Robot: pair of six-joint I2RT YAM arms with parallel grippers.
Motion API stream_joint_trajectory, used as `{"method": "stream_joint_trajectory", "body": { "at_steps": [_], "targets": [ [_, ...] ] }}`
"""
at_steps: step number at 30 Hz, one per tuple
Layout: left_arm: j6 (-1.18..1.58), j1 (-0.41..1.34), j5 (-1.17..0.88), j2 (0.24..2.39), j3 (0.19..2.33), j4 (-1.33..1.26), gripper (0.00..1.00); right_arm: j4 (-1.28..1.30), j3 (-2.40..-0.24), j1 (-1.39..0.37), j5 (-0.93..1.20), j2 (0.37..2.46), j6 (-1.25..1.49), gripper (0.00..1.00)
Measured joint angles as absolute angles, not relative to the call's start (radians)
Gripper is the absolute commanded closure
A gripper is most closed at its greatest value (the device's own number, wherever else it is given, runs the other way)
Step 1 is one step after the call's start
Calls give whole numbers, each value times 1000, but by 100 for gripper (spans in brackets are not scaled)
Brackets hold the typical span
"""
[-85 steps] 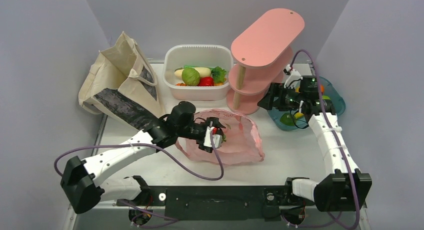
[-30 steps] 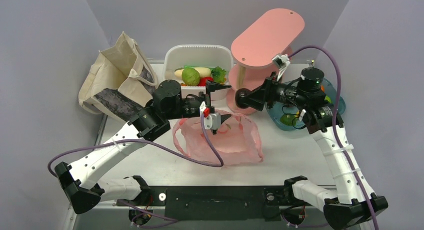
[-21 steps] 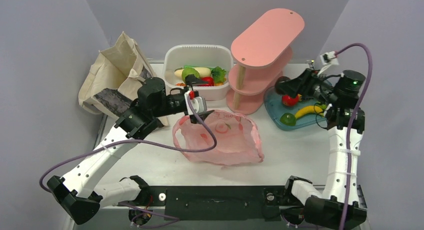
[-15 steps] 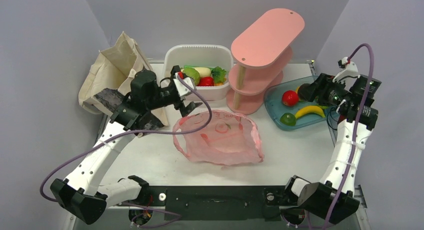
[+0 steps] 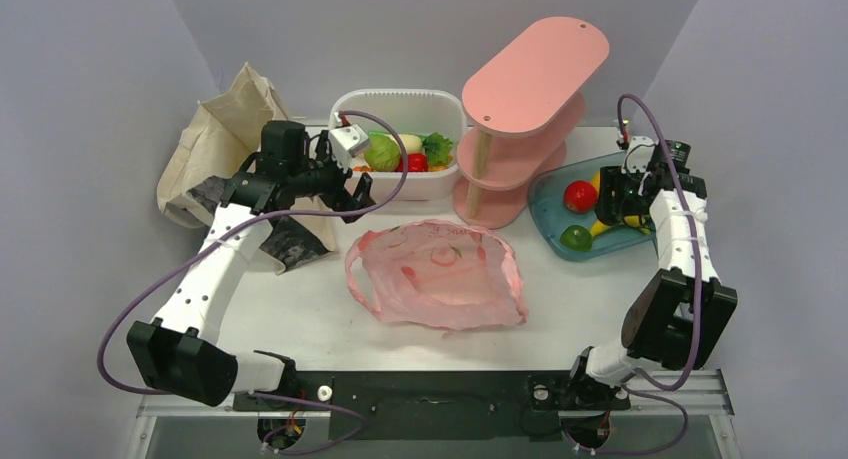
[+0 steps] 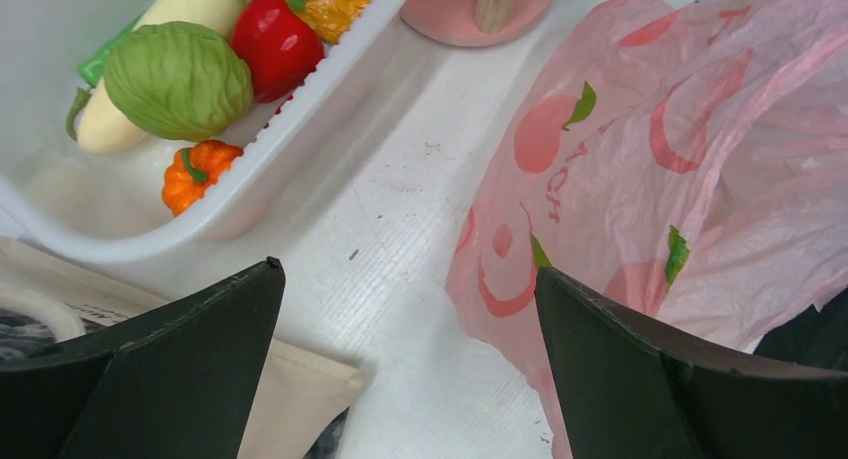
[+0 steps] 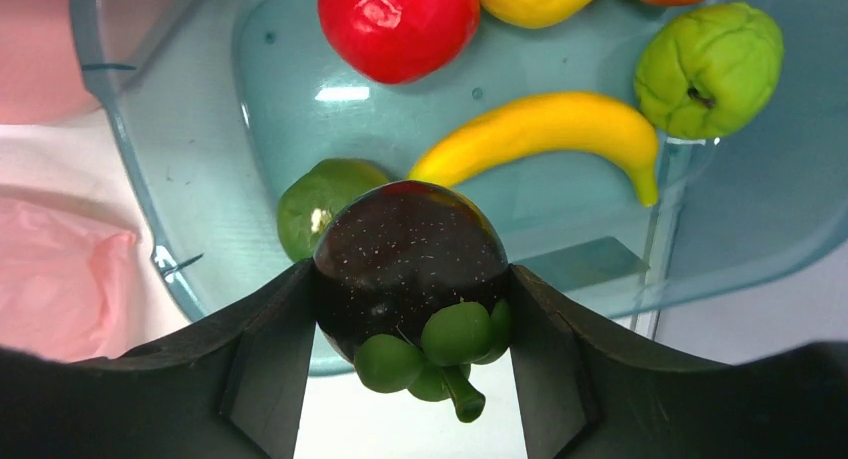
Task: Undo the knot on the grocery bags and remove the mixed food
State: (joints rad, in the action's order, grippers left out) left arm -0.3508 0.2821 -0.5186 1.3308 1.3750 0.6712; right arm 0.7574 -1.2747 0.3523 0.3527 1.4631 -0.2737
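The pink plastic bag (image 5: 440,274) lies slack and flat mid-table, also at the right of the left wrist view as the pink bag (image 6: 700,159). The beige canvas tote (image 5: 235,144) stands at the back left. My left gripper (image 6: 405,269) is open and empty over bare table between the tote and the bag. In the white tub (image 5: 395,101) lie the round green vegetable (image 6: 178,79), the white radish (image 6: 190,4) and the leafy green (image 5: 437,147). My right gripper (image 7: 408,279) is shut on a dark purple fruit (image 7: 410,244) with a green calyx, above the blue tray (image 7: 120,129).
The tub also holds a red pepper (image 6: 275,41) and a small orange pumpkin (image 6: 198,171). In the tray lie a red apple (image 7: 400,19), a banana (image 7: 540,134), a lime (image 7: 320,204) and a green fruit (image 7: 710,64). A pink tiered shelf (image 5: 530,74) stands between tub and tray.
My left arm drew back from over the pink bag to beside the tub and tote, jaws open. My right arm swung from the shelf over to the blue tray.
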Motion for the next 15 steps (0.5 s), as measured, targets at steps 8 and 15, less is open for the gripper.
{"method": "stream_joint_trajectory", "body": {
  "at_steps": [8, 15],
  "targets": [
    [-361, 282, -532, 1297, 1318, 705, 3, 782, -1335, 330, 295, 1567, -319, 12],
    [-342, 282, -541, 1283, 1258, 692, 3, 856, -1401, 325, 322, 1452, -373, 10]
  ]
}}
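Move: The right hand still holds the dark mangosteen over the blue tray; the tray spot it is bound for lies about 3 cm ahead, in line sideways and some 10 cm below. At the same depth, the dark green fruit is about 2 cm ahead and 5 cm left of the hand, the banana's middle some 6 cm ahead and 5 cm right, and the red tomato about 11 cm ahead and 4 cm left. From the left hand that spot is roughly 50 cm right, 3 cm ahead and 21 cm down. Lets go of the mangosteen between the dark green fruit and the banana: the right hand sinks a last 2–3 cm while easing forward, the fingers spread nearly wide, then it climbs about 6 cm clear and draws slightly back. The empty left hand, fingers staying open, drops some 3 cm and backs 2–3 cm away from the white basket. ##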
